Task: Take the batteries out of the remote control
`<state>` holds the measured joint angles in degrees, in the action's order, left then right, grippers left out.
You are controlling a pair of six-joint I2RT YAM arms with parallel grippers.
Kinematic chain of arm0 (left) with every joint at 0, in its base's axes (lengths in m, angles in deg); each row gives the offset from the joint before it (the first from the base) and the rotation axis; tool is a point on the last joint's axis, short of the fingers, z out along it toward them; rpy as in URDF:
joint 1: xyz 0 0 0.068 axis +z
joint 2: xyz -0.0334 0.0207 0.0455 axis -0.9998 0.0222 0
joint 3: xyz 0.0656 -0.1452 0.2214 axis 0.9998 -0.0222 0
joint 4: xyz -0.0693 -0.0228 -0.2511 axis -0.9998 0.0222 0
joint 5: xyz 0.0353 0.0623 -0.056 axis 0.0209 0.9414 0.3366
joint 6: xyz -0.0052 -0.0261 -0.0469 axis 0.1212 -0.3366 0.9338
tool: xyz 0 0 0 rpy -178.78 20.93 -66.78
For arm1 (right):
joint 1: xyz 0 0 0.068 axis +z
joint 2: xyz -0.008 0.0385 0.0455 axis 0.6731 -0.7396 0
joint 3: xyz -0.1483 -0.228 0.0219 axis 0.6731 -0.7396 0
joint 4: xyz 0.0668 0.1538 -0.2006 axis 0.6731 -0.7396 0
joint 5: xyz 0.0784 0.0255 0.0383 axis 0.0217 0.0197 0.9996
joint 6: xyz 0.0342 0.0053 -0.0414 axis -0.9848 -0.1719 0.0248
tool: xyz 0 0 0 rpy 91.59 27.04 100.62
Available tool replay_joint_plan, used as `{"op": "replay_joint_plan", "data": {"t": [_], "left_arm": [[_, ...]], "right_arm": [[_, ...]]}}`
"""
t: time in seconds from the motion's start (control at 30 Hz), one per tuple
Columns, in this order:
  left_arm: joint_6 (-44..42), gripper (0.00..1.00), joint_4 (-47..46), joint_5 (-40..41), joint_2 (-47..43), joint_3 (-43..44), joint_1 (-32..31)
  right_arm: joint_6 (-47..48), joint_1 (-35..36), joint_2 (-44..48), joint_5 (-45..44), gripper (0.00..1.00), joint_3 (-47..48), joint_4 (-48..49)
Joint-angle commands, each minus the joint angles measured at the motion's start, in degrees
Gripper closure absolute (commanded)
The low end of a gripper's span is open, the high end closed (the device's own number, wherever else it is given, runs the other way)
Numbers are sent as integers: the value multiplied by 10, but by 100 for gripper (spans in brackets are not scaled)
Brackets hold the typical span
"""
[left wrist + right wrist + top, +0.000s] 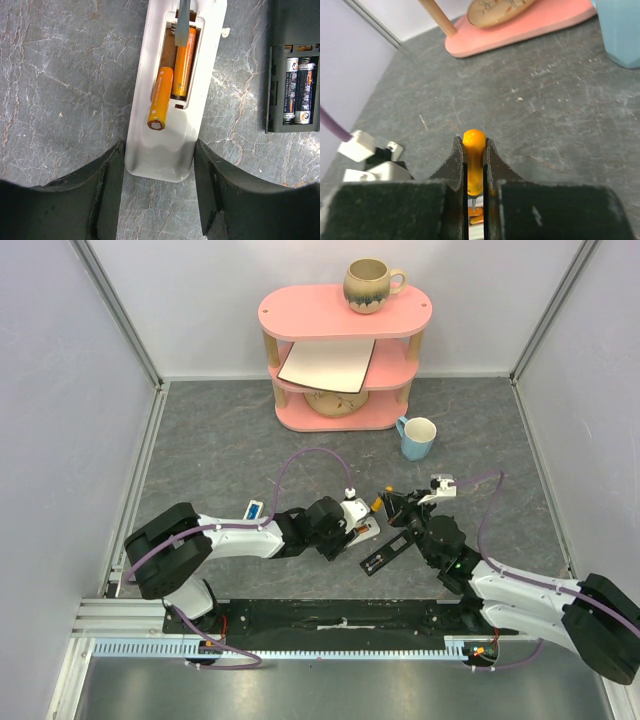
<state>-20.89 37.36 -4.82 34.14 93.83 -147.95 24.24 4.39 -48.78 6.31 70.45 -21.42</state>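
Note:
A white remote control lies on its face with the battery bay open, and my left gripper is shut on its near end. Two orange batteries show in the bay. One battery is tipped up, its near end out over the bay's lip. The other battery still lies in its slot. My right gripper is shut on an orange-handled screwdriver. Its grey blade is above the far end of the seated battery. In the top view both grippers meet over the white remote.
A black remote with its bay open and dark cells inside lies just right of the white one, also seen from above. A blue mug and a pink shelf carrying a brown mug stand further back.

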Motion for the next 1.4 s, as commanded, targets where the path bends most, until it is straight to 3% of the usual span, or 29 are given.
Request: {"op": "replay_joint_plan", "data": {"t": [0.0, 0.33, 0.73, 1.37], "left_arm": [[20, 98, 10, -14, 14, 6, 1], [20, 98, 11, -17, 16, 7, 2], [20, 98, 11, -17, 18, 10, 2], [19, 98, 13, -17, 19, 11, 1]], "right_arm": [[2, -6, -31, -30, 100, 28, -6], [-1, -20, -90, -34, 100, 17, 60], [-20, -22, -174, 33, 100, 24, 112], [-71, -22, -163, 102, 100, 34, 138]]}}
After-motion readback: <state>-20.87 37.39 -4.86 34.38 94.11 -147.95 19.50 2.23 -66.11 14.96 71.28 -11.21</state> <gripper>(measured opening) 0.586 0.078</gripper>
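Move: The loose orange battery that the right hand's held screwdriver goes for lies tilted over the near end of the white remote's compartment, about 7 cm left of the right hand, 4 cm back and some 14 cm below. The seated battery is about 5 cm left, 3 cm back and nearly as low; the black remote lies 8 cm straight back, 15 cm below. From the left hand the loose battery is about 3 cm ahead and 3 cm right, roughly level in height. The right hand, still gripping the orange screwdriver, drops quickly by about 5 cm with a slight drift forward and right, taking the blade down into the white remote's compartment, then swings some 3.5 cm left, easing slightly up and back as it turns about 10 degrees counter-clockwise, and ends with the blade at the compartment's near edge against the inner end of the loose battery. The left hand stays still throughout and keeps the remote's near end pinched between its fingers. ##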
